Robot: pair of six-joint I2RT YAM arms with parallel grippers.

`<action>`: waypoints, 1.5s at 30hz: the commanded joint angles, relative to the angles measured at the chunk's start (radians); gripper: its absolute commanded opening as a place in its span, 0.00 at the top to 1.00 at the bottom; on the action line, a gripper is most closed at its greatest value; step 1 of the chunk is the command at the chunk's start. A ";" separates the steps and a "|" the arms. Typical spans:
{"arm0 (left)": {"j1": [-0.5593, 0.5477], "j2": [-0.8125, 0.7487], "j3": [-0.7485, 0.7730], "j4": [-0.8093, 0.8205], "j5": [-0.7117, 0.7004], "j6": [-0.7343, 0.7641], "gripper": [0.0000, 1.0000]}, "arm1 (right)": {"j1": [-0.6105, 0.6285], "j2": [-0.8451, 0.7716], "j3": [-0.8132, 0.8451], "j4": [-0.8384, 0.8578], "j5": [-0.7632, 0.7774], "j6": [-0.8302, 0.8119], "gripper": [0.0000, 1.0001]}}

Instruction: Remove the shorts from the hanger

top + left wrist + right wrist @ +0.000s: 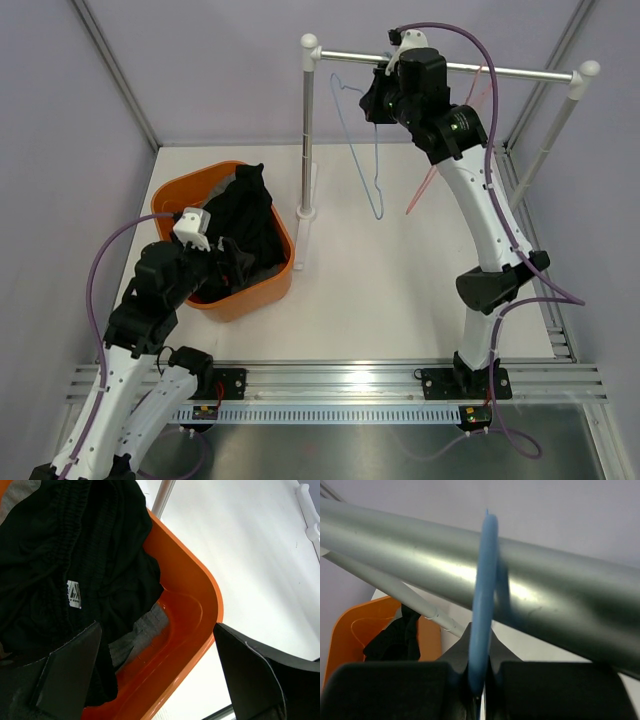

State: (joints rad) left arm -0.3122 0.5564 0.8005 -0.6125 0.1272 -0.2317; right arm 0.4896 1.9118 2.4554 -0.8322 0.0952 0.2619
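The black shorts (243, 222) lie piled in an orange bin (262, 293) at the left, with a patch of the grey shorts (141, 634) showing under the black shorts (70, 550) on the bin floor. My left gripper (233, 262) hovers over the bin's near corner, open and empty (160, 675). A bare blue hanger (378, 182) hangs from the metal rail (510, 72). My right gripper (386, 76) is up at the rail, shut on the blue hanger's hook (485, 600), its fingers (530, 680) pinching it just below the rail (560, 600).
A pink hanger (425, 190) hangs from the same rail, right of the blue one. The rack's left post (306, 130) stands beside the bin, and its right post (555, 125) leans at the table's right edge. Grey walls close in left and back.
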 commanded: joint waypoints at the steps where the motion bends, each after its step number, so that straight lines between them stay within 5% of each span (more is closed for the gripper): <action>1: 0.002 0.002 -0.007 0.016 -0.006 0.019 0.01 | -0.006 -0.062 -0.067 0.015 0.024 0.008 1.00; 8: 0.002 0.005 -0.009 0.013 -0.017 0.017 0.01 | -0.006 -0.126 -0.182 0.064 0.026 0.011 0.81; 18: 0.002 0.013 -0.011 0.008 -0.026 0.017 0.01 | -0.006 -0.250 -0.263 0.122 0.026 0.002 0.35; 27: 0.002 0.007 -0.014 0.007 -0.021 0.017 0.01 | -0.005 -0.505 -0.547 0.266 -0.009 0.005 0.02; 45: -0.011 0.005 -0.006 0.003 -0.009 0.011 0.01 | -0.006 -1.037 -1.217 0.372 -0.043 0.060 0.01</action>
State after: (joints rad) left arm -0.3191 0.5644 0.7895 -0.6357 0.1089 -0.2317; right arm 0.4892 0.9253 1.3006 -0.4995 0.0624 0.3012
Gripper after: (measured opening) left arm 0.987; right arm 0.993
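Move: The right hand, shut on the blue hanger's neck, has the rail about 4 cm ahead and 3 above, straight in line sideways. The pink hanger hangs some 4 cm ahead, 16 to the right and 10 lower; the rack's left post stands about 5 ahead, 12 to the left, its middle 18 lower. From the left hand, that spot on the rail lies roughly 28 cm ahead, 27 to the right and 22 above. The right hand opens wide, freeing the blue hanger, and backs some 18 cm from the rail, also rightward. ##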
